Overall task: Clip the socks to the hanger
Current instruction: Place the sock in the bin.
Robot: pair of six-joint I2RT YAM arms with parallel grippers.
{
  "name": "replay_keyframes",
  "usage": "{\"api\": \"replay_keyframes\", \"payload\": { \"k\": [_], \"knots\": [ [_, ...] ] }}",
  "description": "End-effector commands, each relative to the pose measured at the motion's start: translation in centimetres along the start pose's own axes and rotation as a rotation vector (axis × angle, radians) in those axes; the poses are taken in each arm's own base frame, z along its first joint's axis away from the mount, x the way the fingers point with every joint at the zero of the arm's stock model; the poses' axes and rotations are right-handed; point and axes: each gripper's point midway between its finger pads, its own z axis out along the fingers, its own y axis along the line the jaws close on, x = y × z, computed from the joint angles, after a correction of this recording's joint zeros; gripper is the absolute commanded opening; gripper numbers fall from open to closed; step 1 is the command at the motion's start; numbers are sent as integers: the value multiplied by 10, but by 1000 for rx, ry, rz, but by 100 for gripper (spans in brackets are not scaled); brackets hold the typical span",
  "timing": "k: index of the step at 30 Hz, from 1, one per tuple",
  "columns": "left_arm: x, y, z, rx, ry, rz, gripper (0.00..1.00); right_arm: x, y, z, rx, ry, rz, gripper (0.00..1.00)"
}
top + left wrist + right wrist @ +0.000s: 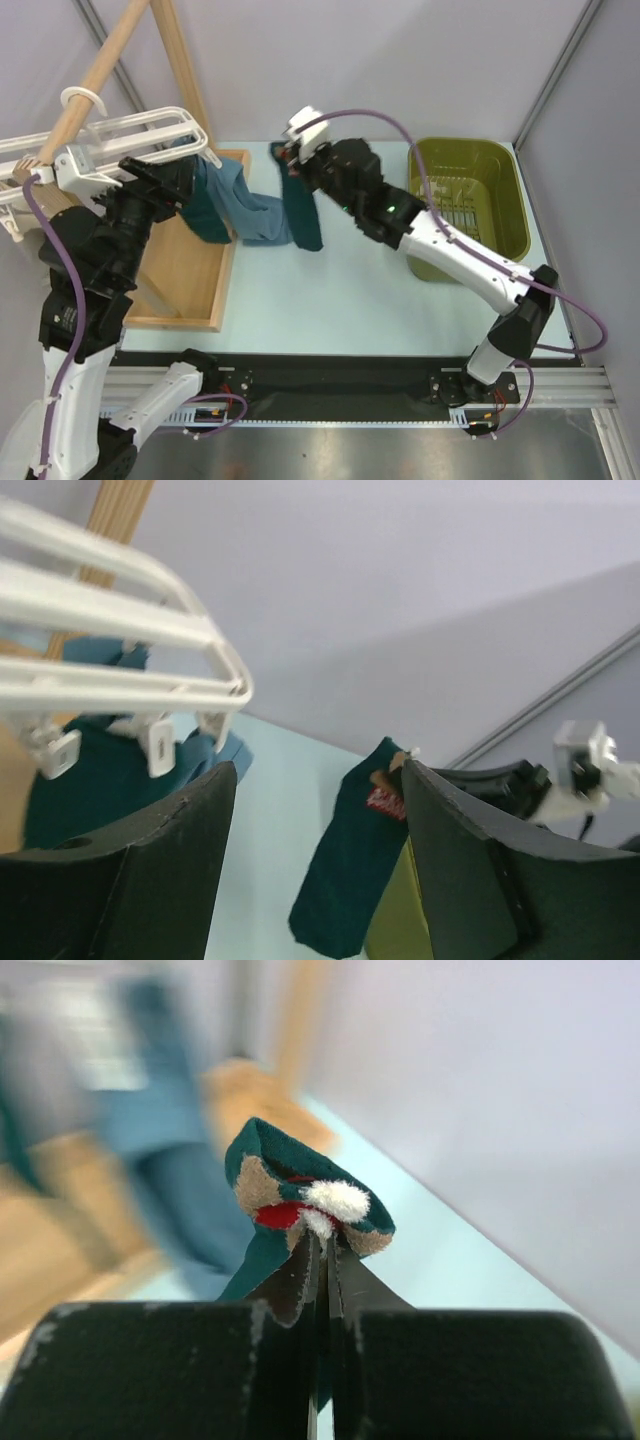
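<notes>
My right gripper [294, 162] is shut on the top of a dark teal sock [303, 215] with a red-and-white motif [300, 1210]. The sock hangs from it above the table, right of the hanger, and shows in the left wrist view [352, 860]. The white hanger [120, 140] hangs from the wooden rack at the upper left. Dark teal socks [208, 210] and a steel-blue sock [250, 215] hang from its clips [160, 745]. My left gripper [190, 170] is open and empty just below the hanger's right end [225, 670].
A wooden A-frame rack [110, 45] stands on a wooden tray base [190, 290] at the left. An olive-green plastic basket [470, 200] stands at the right of the pale table [330, 300]. Grey walls close the back.
</notes>
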Motion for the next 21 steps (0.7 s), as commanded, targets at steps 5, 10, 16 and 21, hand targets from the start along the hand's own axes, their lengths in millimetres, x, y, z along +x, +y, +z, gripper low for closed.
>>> {"api": "replay_keyframes", "payload": {
  "k": [5, 10, 16, 21],
  "knots": [
    [-24, -65, -3, 250, 40, 12, 71, 43, -212, -86, 617, 164, 108, 1],
    [-30, -79, -3, 300, 34, -48, 72, 95, -300, -125, 811, 262, 128, 2],
    [-18, -87, -2, 345, 91, -38, 71, 163, -350, -140, 870, 362, 227, 1],
    [-12, -75, -2, 301, 105, 6, 70, 204, -339, -142, 836, 470, 341, 3]
  ]
}}
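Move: The green Christmas sock is already pinched in the right gripper and hangs free. The bin's middle lies about 14 cm farther forward, 40 cm to the right and 34 cm below that hand. The blue sock hangs some 16 cm to its left, 2 cm ahead and 22 cm lower; the hanger's near end is about 19 cm left, level fore and aft and slightly higher. From the empty left hand the bin is roughly 64 cm right, 24 cm ahead and far below, about 42 cm. Swing the right gripper, fingers kept shut on the green sock, fast to the right by about 39 cm and some 16 cm forward, away from the hanging socks and over to the bin. Turn the wrist clockwise nearly 60 degrees, and late in the swing sink and tip the fingers down. Meanwhile ease the open left gripper 5 cm up and then rightward, turning a little clockwise. ##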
